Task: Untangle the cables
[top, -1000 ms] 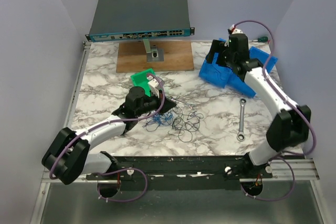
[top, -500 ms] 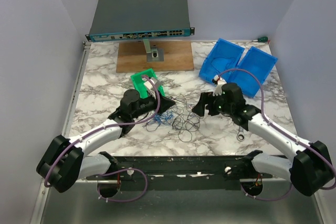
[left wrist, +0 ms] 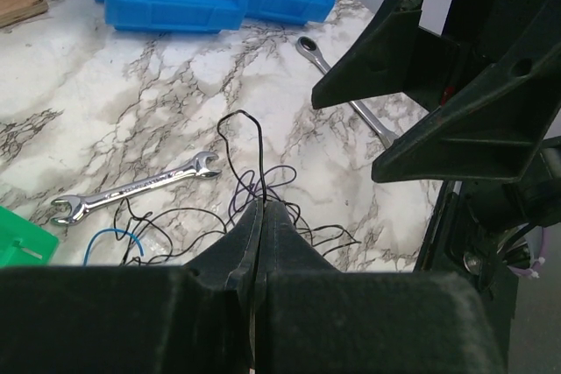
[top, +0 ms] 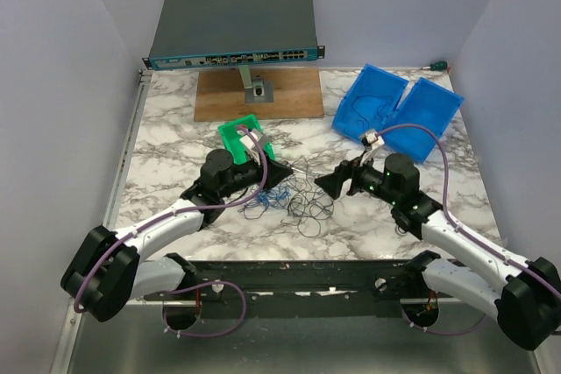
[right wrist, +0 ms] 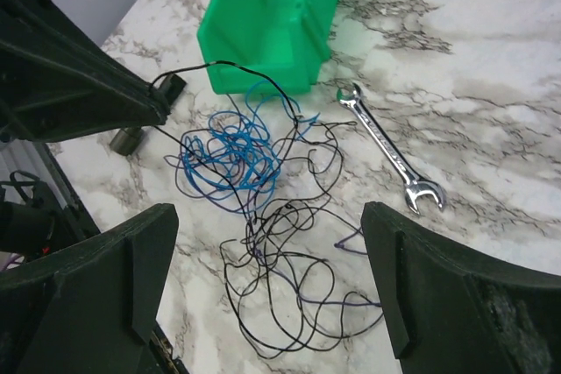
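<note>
The cables (top: 298, 201) lie as a loose tangle of thin blue and black wires on the marble table (top: 175, 129), between the two arms. My left gripper (top: 285, 174) sits at the tangle's left edge, shut on a black cable (left wrist: 259, 159) that rises from its closed tips (left wrist: 261, 209). In the right wrist view that same strand (right wrist: 228, 66) arcs from the left gripper over the blue loops (right wrist: 232, 151). My right gripper (top: 329, 183) hovers just right of the tangle, open. Between its wide-apart fingers (right wrist: 114, 278) the black loops (right wrist: 280, 278) lie untouched on the table.
A green bin (top: 238, 133) stands behind the left gripper, and a small silver wrench (right wrist: 390, 151) lies beside it. Two blue bins (top: 394, 107) sit at the back right. A wooden board (top: 254, 94) and a network switch (top: 232, 28) fill the back. A ratchet wrench (left wrist: 351, 107) lies under the right arm.
My right arm has swung from over the blue bins down to the middle of the table, and is still moving, open, beside the tangle. The left gripper has shifted slightly and stays shut.
</note>
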`<action>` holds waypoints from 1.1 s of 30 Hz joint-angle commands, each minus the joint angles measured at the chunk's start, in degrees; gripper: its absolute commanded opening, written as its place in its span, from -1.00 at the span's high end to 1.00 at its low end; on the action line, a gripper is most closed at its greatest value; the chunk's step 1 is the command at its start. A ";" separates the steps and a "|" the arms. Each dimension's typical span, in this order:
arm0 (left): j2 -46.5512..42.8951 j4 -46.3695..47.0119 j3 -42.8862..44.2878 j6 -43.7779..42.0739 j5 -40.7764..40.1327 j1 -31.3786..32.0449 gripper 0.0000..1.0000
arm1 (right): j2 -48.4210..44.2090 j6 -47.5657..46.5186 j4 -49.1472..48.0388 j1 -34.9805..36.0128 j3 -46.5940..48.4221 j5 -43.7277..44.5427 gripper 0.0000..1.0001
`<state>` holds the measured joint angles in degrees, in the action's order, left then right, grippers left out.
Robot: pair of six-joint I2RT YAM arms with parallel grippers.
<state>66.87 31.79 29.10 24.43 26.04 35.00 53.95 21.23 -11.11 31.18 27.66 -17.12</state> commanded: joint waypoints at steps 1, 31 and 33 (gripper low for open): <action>0.30 -0.23 1.09 -1.31 1.40 0.33 1.00 | 2.68 -2.45 -11.94 1.71 -1.82 -3.38 -0.89; 0.71 -0.41 1.51 -1.92 2.78 1.02 1.00 | 13.88 -15.94 -18.08 16.80 0.02 15.56 -0.88; 0.62 -0.67 1.45 -2.10 2.44 0.94 1.00 | 12.78 -14.88 -18.14 16.93 -0.84 15.72 -0.88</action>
<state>68.20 30.63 29.36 23.53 27.68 35.53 68.77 6.28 -28.67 47.33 27.09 -5.80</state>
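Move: About 8 cm to the right hand's left, 2 cm ahead and nearly level with it stands the small black cable loop pinched in the left gripper. From the right hand, the black tangle lies some 5 cm left and 4 cm back, and the wrench about 6 cm left and 4 cm ahead, both on the table some 12 cm lower. The loop rises just off the left fingertips, some 2 cm right, 2 cm ahead and 1 cm up. Reaching left towards the black loop, the right hand covers about 7 cm with its fingers wide open. It first rises slightly, then dips some 4 cm near the left gripper, swinging a little back and forward again, while the wrist levels the fingers by roughly 15 degrees and rolls. The left hand keeps its pinch on the cable and sinks about 1 cm. ##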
